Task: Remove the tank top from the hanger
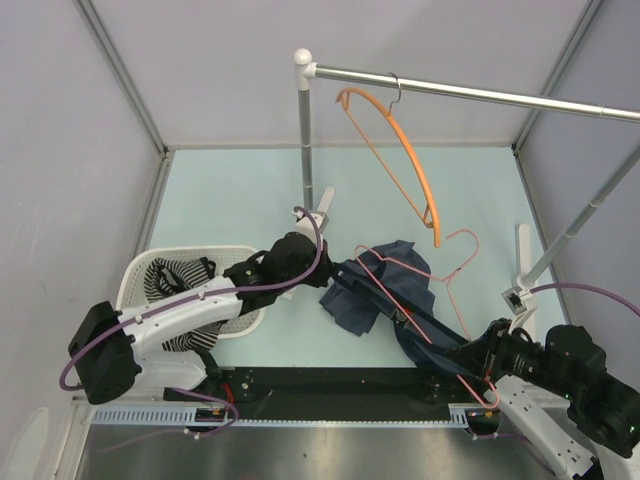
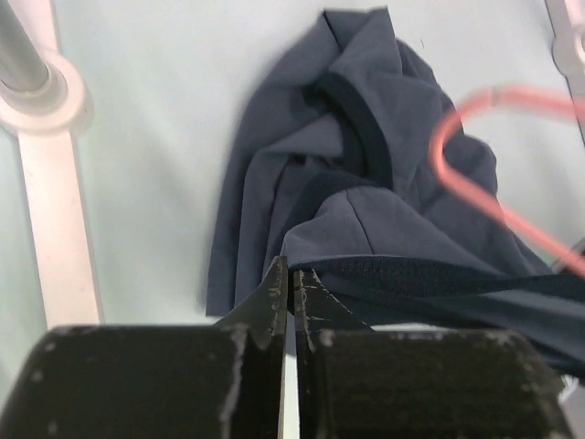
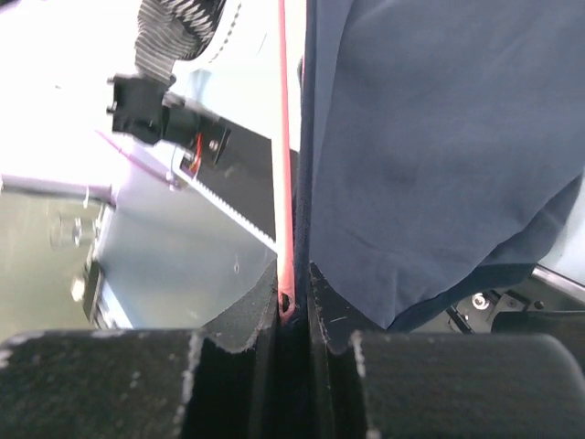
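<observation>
The striped tank top (image 1: 175,278) lies bunched in a white basket (image 1: 135,268) at the left, and its stripes also show at the top of the right wrist view (image 3: 178,27). The orange hanger (image 1: 400,150) hangs bare from the rail by its silver hook. My left gripper (image 1: 326,272) (image 2: 291,270) is shut, its tips pinching the hem of a navy T-shirt (image 1: 385,290) (image 2: 366,219) on the table. My right gripper (image 1: 470,360) (image 3: 294,283) is shut on a pink wire hanger (image 1: 455,270) (image 3: 284,137), together with the T-shirt's edge (image 3: 439,137).
A silver rail (image 1: 480,95) crosses the back on grey posts (image 1: 304,130) whose feet stand on the table. The pink hanger (image 2: 457,174) threads through the navy shirt. A black strip (image 1: 330,385) runs along the near edge between the arm bases.
</observation>
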`<state>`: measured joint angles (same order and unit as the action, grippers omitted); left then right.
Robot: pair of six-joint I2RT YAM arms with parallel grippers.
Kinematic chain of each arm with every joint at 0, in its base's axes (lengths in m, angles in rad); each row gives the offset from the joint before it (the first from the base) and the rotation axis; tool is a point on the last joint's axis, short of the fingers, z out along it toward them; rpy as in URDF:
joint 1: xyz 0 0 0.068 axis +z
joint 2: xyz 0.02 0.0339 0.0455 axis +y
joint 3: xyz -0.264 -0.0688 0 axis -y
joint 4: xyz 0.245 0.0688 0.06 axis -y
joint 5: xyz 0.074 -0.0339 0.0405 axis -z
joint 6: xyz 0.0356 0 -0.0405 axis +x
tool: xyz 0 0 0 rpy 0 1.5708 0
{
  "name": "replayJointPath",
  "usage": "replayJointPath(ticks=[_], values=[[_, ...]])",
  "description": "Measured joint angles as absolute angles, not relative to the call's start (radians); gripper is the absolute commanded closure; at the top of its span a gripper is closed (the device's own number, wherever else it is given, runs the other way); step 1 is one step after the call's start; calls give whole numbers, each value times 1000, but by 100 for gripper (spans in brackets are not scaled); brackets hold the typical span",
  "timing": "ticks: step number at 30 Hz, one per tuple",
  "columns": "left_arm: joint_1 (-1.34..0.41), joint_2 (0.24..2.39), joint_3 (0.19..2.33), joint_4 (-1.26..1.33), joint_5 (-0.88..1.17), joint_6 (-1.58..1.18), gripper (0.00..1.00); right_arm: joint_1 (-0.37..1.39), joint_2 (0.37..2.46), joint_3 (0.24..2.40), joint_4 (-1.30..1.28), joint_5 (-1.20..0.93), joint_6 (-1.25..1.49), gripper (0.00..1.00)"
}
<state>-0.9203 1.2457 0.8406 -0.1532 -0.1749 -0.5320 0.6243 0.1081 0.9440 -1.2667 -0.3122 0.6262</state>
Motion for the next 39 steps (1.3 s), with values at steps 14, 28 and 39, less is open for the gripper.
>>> replayJointPath(ticks=[14, 28, 39], values=[[-908, 1037, 731, -131, 51, -454, 23, 624, 104, 853, -1162, -260, 745, 100], [-1097, 1055, 892, -41, 123, -200, 21, 624, 290, 714, -938, -481, 731, 100], [-1124, 1249, 1044, -8, 28, -244, 21, 624, 351, 687, -859, -558, 672, 100]])
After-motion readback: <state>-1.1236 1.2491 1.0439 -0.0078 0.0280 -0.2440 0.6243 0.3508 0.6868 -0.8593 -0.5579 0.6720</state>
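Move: Between the shut left fingers is a drawn-out edge of the tank top. The pink hanger's neck lies about 18 cm to that hand's right, 1 cm back and 6 cm above; the hanger's left corner is only 4 cm right, 3 cm ahead and 5 cm up. The tank top's pile sits 7 cm right, 1 cm back and 7 cm below. From the right hand, which grips the hanger's other end with cloth, the neck is 13 cm ahead and 5 cm left, 2 cm below. Letting go of the tank top's edge, the left fingers spread wide as the hand draws back about 9 cm and climbs 12, then swings some 9 cm right towards the hanger's neck, its fingertips tilting up and turning clockwise. The right hand keeps its pinch on hanger and cloth, carrying them about 7 cm left and 4 forward and dipping slightly, after a brief clockwise turn swinging back counter-clockwise. ##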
